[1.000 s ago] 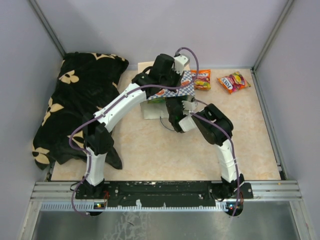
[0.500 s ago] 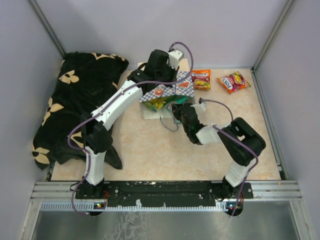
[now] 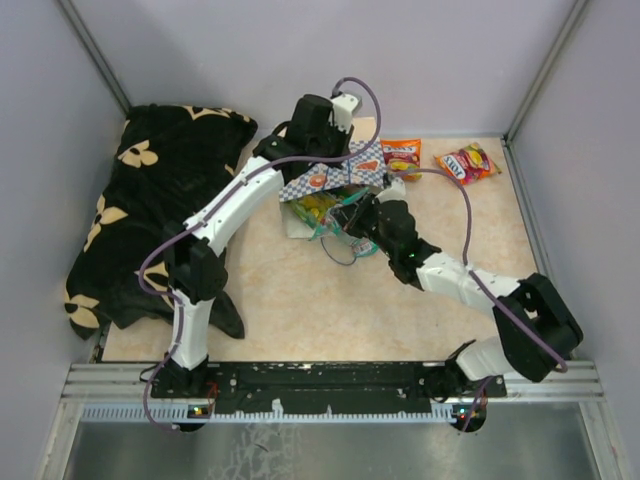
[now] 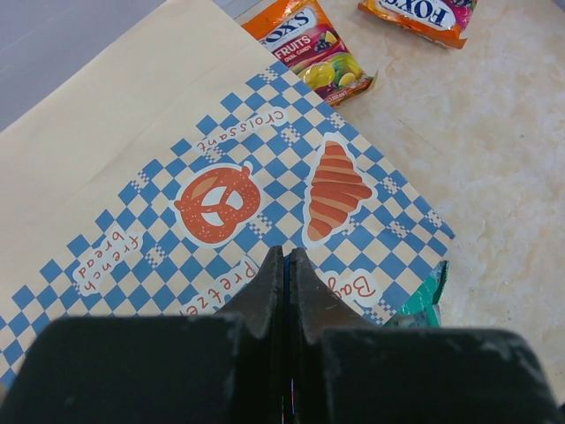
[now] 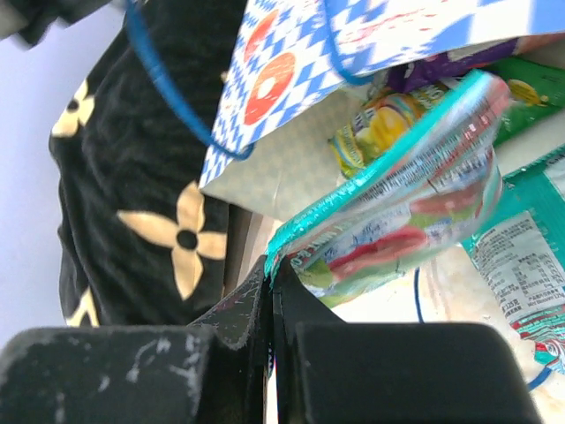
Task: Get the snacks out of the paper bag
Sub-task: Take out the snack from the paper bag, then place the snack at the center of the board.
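The paper bag [image 3: 345, 176] hangs tilted above the table, its checkered band [image 4: 291, 185] facing up. My left gripper [image 3: 330, 158] [image 4: 287, 253] is shut on the bag's blue cord handle and holds it up. Below the bag's mouth my right gripper [image 3: 352, 222] [image 5: 272, 265] is shut on the corner of a teal snack packet [image 5: 406, 203] [image 3: 338, 232]. Green [image 5: 530, 97], purple [image 5: 441, 66] and yellow-printed [image 5: 380, 128] snacks show at the bag's mouth. Another teal packet [image 5: 521, 265] lies on the table. Two orange packets [image 3: 402, 158] [image 3: 467, 163] lie at the back right.
A black flower-patterned cloth [image 3: 150, 200] covers the table's left side and reaches up to the bag. A blue cord handle [image 3: 340, 250] trails on the table under the right gripper. Grey walls close in the table at the back and sides.
The right gripper has drawn the teal packet out from under the bag while its arm stretched out towards the right. The left gripper has tipped the bag further back and left.
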### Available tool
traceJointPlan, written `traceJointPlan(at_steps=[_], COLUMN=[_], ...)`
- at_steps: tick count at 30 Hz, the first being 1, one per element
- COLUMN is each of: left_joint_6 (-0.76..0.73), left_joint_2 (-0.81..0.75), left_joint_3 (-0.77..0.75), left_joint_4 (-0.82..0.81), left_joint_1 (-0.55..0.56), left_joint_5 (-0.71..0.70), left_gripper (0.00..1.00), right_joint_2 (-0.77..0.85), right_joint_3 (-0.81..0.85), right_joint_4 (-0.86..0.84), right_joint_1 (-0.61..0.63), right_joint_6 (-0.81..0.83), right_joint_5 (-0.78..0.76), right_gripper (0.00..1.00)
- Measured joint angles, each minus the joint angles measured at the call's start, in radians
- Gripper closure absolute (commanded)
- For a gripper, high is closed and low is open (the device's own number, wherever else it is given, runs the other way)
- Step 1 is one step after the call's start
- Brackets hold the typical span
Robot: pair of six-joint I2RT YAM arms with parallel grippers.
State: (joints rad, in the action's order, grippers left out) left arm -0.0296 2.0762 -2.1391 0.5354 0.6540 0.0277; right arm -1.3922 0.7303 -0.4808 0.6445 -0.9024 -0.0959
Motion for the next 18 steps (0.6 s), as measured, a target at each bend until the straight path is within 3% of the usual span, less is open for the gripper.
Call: traceJointPlan(at_steps=[5,12,15,18], left_joint_6=[-0.001,0.0,0.0,-0.001], left_joint_2=[0.0,0.0,-0.001,-0.004], left_joint_3=[-0.006,-0.002,0.024,0.06], left_joint_4=[0.0,0.002,-0.005,-0.005], left_joint_1=[-0.012,-0.033,-0.034,-0.033], left_joint_5=[0.0,0.007,0.013,0.016], left_gripper=[1.0,1.0,1.0,1.0], right_joint_2=[0.084,0.215,0.326,0.414], right_joint_3=[0.079,0.332,0.322,0.303], right_joint_4=[0.18,0.658,0.761,0.786], right_joint_1=[0.0,-0.028,-0.13,-0.307], right_joint_6=[0.144,0.487,0.541,0.53], right_joint_5=[0.155,0.444,0.582,0.686], right_gripper=[1.0,1.0,1.0,1.0])
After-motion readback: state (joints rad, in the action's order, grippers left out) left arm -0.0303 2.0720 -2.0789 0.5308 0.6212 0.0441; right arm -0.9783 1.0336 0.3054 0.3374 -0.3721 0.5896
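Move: The right hand already pinches a teal-edged packet by its edge, bound for the open table by the two orange packets: the farther-right one lies about 17 cm ahead and 27 cm right, the other about 18 ahead and 10 right, both some 17 cm lower. Another teal packet lies almost straight below, the green-yellow one in the bag mouth 7 ahead, 8 left. From the left hand, the farther-right orange packet is roughly 7 ahead, 34 right, 24 down. Backward and upward at a quick pace, then swinging off to the right, the right hand carries the pinched teal packet away from the bag mouth, about 9 cm back, 12 up and 7 right overall. Its wrist turns some 30 degrees counter-clockwise, left side dipping, fingers shut. The left hand stays closed on the bag's handle, easing a couple of centimetres left and down. ##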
